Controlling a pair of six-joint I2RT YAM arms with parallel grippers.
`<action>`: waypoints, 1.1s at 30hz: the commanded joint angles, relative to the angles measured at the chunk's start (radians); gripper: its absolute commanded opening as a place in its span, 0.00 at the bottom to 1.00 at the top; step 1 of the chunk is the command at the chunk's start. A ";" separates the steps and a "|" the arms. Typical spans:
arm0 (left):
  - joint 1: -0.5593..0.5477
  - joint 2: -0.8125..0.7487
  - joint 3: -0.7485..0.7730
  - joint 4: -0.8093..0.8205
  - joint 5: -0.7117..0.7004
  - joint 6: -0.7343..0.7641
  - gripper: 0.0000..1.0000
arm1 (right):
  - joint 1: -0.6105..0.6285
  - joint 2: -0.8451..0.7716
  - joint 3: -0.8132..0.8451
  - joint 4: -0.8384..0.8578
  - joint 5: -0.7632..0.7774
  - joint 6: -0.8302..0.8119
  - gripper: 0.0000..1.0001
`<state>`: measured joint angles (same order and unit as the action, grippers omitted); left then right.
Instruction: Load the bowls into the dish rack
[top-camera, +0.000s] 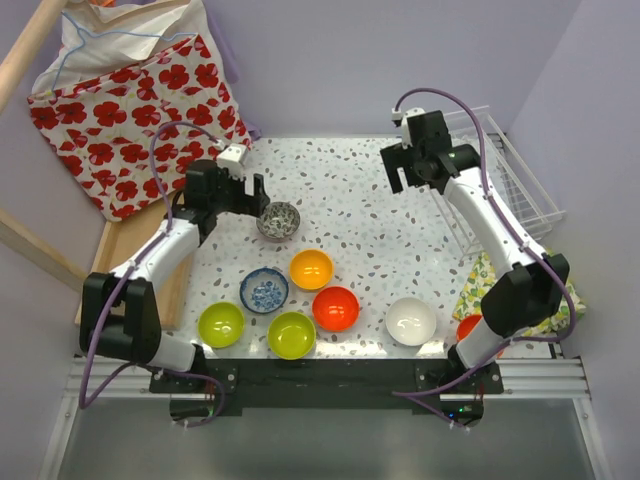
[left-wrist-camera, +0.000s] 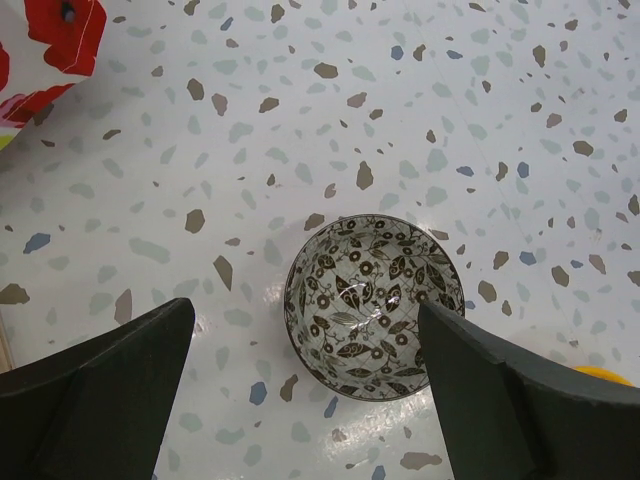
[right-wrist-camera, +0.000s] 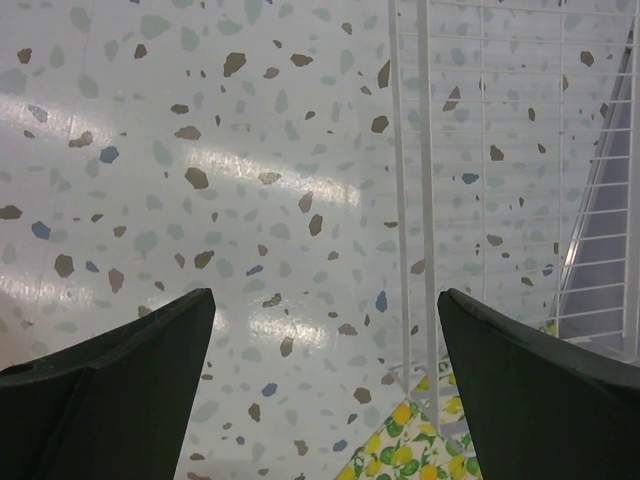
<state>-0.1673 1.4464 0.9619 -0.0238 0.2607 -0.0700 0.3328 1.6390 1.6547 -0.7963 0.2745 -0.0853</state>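
The grey-patterned bowl stands upright on the speckled table, just right of my open left gripper. In the left wrist view this bowl lies between and just beyond the spread fingers of the left gripper. An orange-yellow bowl, a blue-patterned bowl, a red-orange bowl, two lime green bowls and a white bowl stand near the front. Another red-orange bowl is partly hidden by the right arm. My right gripper is open and empty, left of the white wire dish rack. In the right wrist view the gripper hangs over bare table, with the rack's wires to its right.
A red floral bag leans at the back left. A flat wooden tray lies along the left table edge. A lemon-print cloth lies under the rack's near end, also in the right wrist view.
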 joint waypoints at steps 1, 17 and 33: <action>-0.014 0.023 0.061 0.042 0.025 -0.019 0.99 | 0.002 0.019 0.076 -0.021 -0.072 -0.034 0.99; -0.024 0.039 0.081 -0.025 0.061 0.064 0.99 | -0.129 0.271 0.325 -0.185 -0.216 -0.203 0.94; -0.024 0.012 0.020 -0.039 0.078 0.098 0.99 | -0.238 0.604 0.657 -0.288 -0.163 -0.244 0.72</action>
<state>-0.1860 1.4700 0.9730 -0.0727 0.3153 -0.0040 0.1360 2.2200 2.2253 -1.0657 0.0875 -0.3019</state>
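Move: The dark patterned bowl sits about 4 cm right of my left hand, level with it fore and aft and 13 cm down; 12 cm nearer to me than that bowl and 8 cm farther right is the yellow-orange bowl, and the blue one is 17 cm back, straight behind my left hand. From my right hand, the dish rack's left rim is some 9 cm ahead, 6 cm right and 10 cm below; the lemon cloth is 18 cm back, 27 cm right and 23 cm below. After a small leftward shift with a slight counter-clockwise turn, I swing my right hand forward, down and rightward to the dish rack's left rim, about 9 cm out and 9 cm lower, tipping the fingers some 20 degrees further down and narrowing them partway around it; contact can't be made out. My open left hand edges right over the patterned bowl, out about a centimetre, then 2 cm back while sinking slightly. ##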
